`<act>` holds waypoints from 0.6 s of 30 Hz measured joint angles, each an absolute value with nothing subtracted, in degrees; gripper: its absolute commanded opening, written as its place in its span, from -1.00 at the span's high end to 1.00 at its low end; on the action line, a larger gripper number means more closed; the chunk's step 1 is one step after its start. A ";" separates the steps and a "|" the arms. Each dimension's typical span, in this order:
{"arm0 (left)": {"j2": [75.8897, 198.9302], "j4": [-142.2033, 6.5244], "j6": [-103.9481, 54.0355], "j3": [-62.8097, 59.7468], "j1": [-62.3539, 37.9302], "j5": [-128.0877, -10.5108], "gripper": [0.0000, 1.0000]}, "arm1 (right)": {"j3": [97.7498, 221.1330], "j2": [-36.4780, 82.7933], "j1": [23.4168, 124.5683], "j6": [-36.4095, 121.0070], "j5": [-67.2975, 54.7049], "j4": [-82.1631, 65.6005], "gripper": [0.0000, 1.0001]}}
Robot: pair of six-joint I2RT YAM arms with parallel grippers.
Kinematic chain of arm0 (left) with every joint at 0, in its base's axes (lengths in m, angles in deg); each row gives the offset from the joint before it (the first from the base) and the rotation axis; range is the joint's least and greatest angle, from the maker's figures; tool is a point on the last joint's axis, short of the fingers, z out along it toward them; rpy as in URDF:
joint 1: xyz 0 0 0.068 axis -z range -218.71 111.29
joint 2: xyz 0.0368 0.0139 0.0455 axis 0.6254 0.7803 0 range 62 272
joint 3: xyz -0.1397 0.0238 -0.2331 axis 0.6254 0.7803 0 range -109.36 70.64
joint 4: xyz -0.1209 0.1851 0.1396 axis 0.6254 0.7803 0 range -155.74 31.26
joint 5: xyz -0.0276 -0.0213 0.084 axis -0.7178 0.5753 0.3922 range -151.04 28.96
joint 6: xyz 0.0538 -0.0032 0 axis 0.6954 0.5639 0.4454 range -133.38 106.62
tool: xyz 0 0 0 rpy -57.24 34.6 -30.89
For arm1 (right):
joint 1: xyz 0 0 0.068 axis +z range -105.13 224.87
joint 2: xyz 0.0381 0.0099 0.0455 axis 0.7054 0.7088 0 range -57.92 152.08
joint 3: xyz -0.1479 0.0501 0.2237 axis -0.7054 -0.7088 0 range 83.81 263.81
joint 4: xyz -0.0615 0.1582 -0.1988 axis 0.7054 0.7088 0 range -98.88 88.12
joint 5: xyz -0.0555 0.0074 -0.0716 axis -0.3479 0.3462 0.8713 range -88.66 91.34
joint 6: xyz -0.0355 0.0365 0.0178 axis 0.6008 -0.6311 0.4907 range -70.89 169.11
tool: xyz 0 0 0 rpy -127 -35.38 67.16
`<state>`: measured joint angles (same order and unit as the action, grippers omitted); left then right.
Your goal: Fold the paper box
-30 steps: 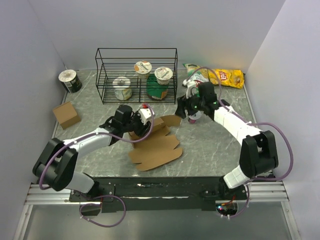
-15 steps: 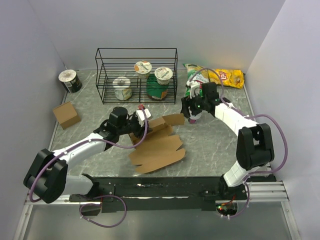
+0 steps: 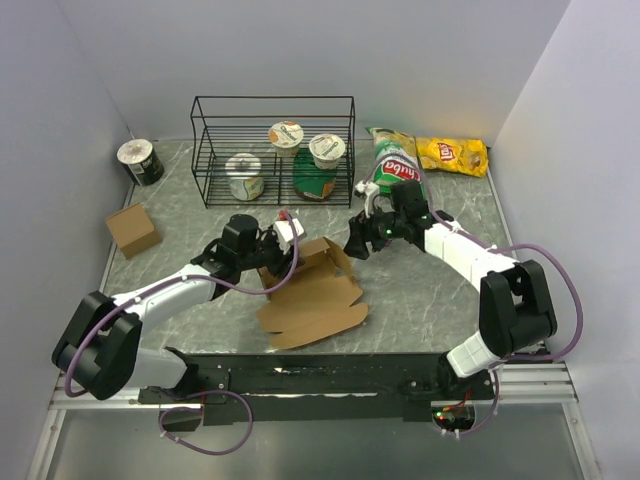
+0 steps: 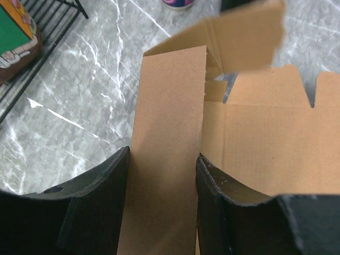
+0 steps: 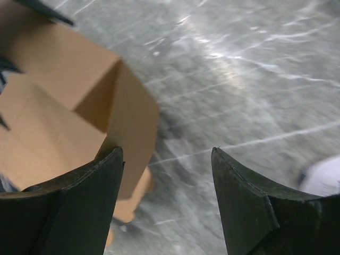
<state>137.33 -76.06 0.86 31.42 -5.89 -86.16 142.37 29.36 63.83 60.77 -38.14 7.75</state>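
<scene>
The paper box is a flat brown die-cut sheet lying in the middle of the table, with one side panel and an end flap lifted. My left gripper is shut on the raised panel. In the left wrist view this panel fills the gap between both black fingers, and the gripper holds it upright. My right gripper stands open just right of the raised flap. In the right wrist view the flap passes beside the left finger, and the gripper has only table between its jaws.
A black wire rack with cups stands at the back. A small squarish brown box sits at the left, and a dark can is behind it. A green bag and a yellow chips bag lie at the back right.
My right gripper has moved a little toward the front, beside the box's raised flap. The left arm shifted slightly with the panel, and the flap now stands more upright.
</scene>
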 measured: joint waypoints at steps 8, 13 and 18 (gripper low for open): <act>138.01 -75.78 0.84 31.42 -5.89 -85.49 0.14 | 141.21 29.89 67.37 60.75 -39.47 7.02 -0.48; 139.39 -75.58 0.84 31.42 -5.89 -85.11 0.14 | 139.97 30.13 70.01 60.38 -39.67 4.73 -0.50; 139.50 -75.47 0.84 31.42 -5.87 -85.16 0.14 | 137.56 30.85 71.19 59.11 -40.33 0.75 -0.51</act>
<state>139.50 -75.47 0.84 31.42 -5.87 -85.16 137.56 30.85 71.19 59.11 -40.33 0.75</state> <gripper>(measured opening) 0.513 0.752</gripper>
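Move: Back and to the left of the right hand, about 4 cm each way and a little lower, stands the loose end flap of the box. The folded box wall lies some 13 cm to that hand's left and 4 cm back, still gripped by the left fingers. The flat box floor is roughly 9 cm left, 11 cm back and 8 cm below; a small cup stands about 6 cm right and 3 cm ahead. From the left hand, the flap is 11 cm right and 2 cm ahead. Pushing the end flap inward with one finger of its open gripper, the right hand travels left and back about 5 cm towards the left gripper, sinking some 2 cm and swinging slightly counter-clockwise. The left hand keeps its pinch on the folded wall and lowers it about 1.5 cm. ##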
